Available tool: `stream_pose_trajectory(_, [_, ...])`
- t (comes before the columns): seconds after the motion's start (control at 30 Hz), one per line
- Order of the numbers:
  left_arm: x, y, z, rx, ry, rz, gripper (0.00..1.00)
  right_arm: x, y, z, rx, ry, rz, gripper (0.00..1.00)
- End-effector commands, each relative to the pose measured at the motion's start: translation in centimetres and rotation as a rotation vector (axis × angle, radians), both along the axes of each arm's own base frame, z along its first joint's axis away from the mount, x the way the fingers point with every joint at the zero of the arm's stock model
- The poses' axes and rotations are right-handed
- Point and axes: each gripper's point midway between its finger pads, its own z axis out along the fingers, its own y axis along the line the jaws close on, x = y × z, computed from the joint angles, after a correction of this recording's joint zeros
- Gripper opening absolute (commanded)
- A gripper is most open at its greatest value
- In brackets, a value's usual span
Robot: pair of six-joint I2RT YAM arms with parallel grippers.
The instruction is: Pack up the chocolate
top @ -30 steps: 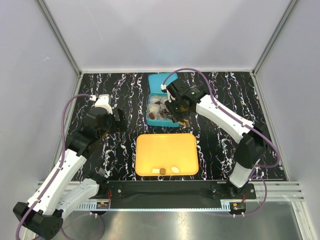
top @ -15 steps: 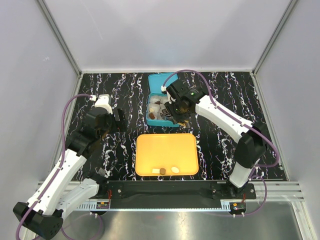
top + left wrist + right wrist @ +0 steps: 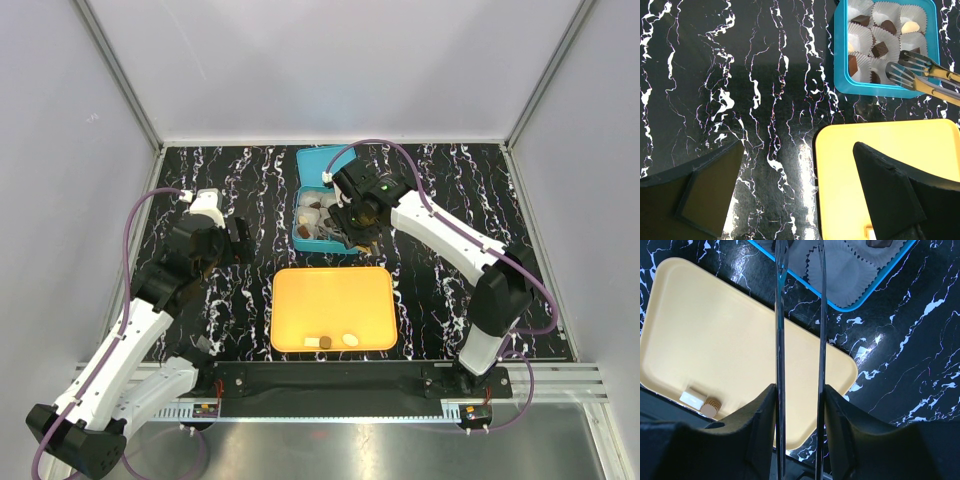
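Note:
Several dark and cream chocolate pieces (image 3: 318,215) sit in white paper cups in the blue box (image 3: 322,160); they also show in the left wrist view (image 3: 880,49). Three more pieces lie at the near edge of the orange tray (image 3: 333,300): a brown round one (image 3: 711,406), a white square one (image 3: 691,397) and a cream oval one. My right gripper (image 3: 799,415) is shut on metal tongs (image 3: 780,340). The tong tips (image 3: 905,67) are slightly apart over the box's near right corner and hold nothing. My left gripper (image 3: 797,192) is open and empty, above the table at the tray's left edge.
An empty paper cup (image 3: 845,270) sits in the box corner under the tongs. The black marbled table (image 3: 250,180) is walled by grey panels on three sides. The box stands just behind the tray.
My right gripper has kept the tongs in place over the blue box. The left arm has not moved.

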Motion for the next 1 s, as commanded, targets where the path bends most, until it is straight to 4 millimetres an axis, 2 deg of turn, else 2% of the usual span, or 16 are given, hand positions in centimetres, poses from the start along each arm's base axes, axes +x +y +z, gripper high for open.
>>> stream_pose_trajectory(0.0, [0.9, -0.4, 2.8, -0.044, -0.093, -0.003, 0.99, 0.5, 0.5, 1.0, 0.023, -0.021, 0.002, 0.47])
stream_pose_trajectory(0.13, [0.9, -0.4, 2.9, -0.045, -0.094, -0.003, 0.99, 0.7, 0.5, 1.6, 0.02, -0.03, -0.002, 0.47])
stream_pose_trajectory(0.23, [0.9, -0.4, 2.9, -0.044, -0.094, -0.002, 0.99, 0.8, 0.2, 2.8, 0.022, -0.046, -0.016, 0.47])
stream_pose_trajectory(0.37, [0.9, -0.3, 2.8, -0.042, -0.092, 0.0, 0.99, 0.2, -0.1, 5.4, 0.056, -0.064, -0.031, 0.46])
stream_pose_trajectory(0.43, [0.9, -0.3, 2.9, -0.043, -0.095, 0.001, 0.99, -0.8, -0.1, 5.7, 0.07, -0.054, -0.027, 0.46])
stream_pose_trajectory(0.53, [0.9, -0.3, 2.9, -0.041, -0.096, 0.004, 0.99, -2.8, -0.6, 6.1, 0.074, -0.054, -0.004, 0.46])
stream_pose_trajectory(0.63, [0.9, -0.2, 2.8, -0.039, -0.093, 0.006, 0.99, -6.3, -0.4, 5.7, 0.054, -0.036, 0.066, 0.46])
stream_pose_trajectory(0.67, [0.9, -0.2, 3.0, -0.04, -0.098, 0.008, 0.99, -8.2, 0.0, 5.6, 0.05, -0.029, 0.115, 0.46])
stream_pose_trajectory(0.77, [0.9, -0.1, 2.8, -0.035, -0.093, 0.012, 0.99, -12.0, 0.2, 4.8, 0.04, 0.002, 0.207, 0.46])
stream_pose_trajectory(0.8, [1.0, -0.1, 2.9, -0.035, -0.095, 0.013, 0.99, -13.7, 0.9, 4.6, 0.044, 0.01, 0.257, 0.46])
stream_pose_trajectory(0.97, [1.0, 0.1, 2.9, -0.032, -0.095, 0.022, 0.99, -18.7, 1.5, 3.5, 0.099, 0.063, 0.384, 0.47])
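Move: My right hand holds the tongs half open, their tips still in the front of the blue box, whose middle is about 5 cm ahead and 5 cm left of the hand. The white oval chocolate lies roughly 21 cm straight back and 8 cm below; the brown round one is 6 cm left of it, and the white bar 9 cm left of it, both level with it. From my idle left hand the oval is about 21 cm back and 21 cm right. I lift the tongs clear of the blue box, first rising some 3 cm almost straight up with my right hand, then sweep quickly back about 17 cm over the yellow tray towards the remaining chocolates. I turn the wrist about 20 degrees counter-clockwise and begin to sink near the end, keeping the tongs half open in my grip. ##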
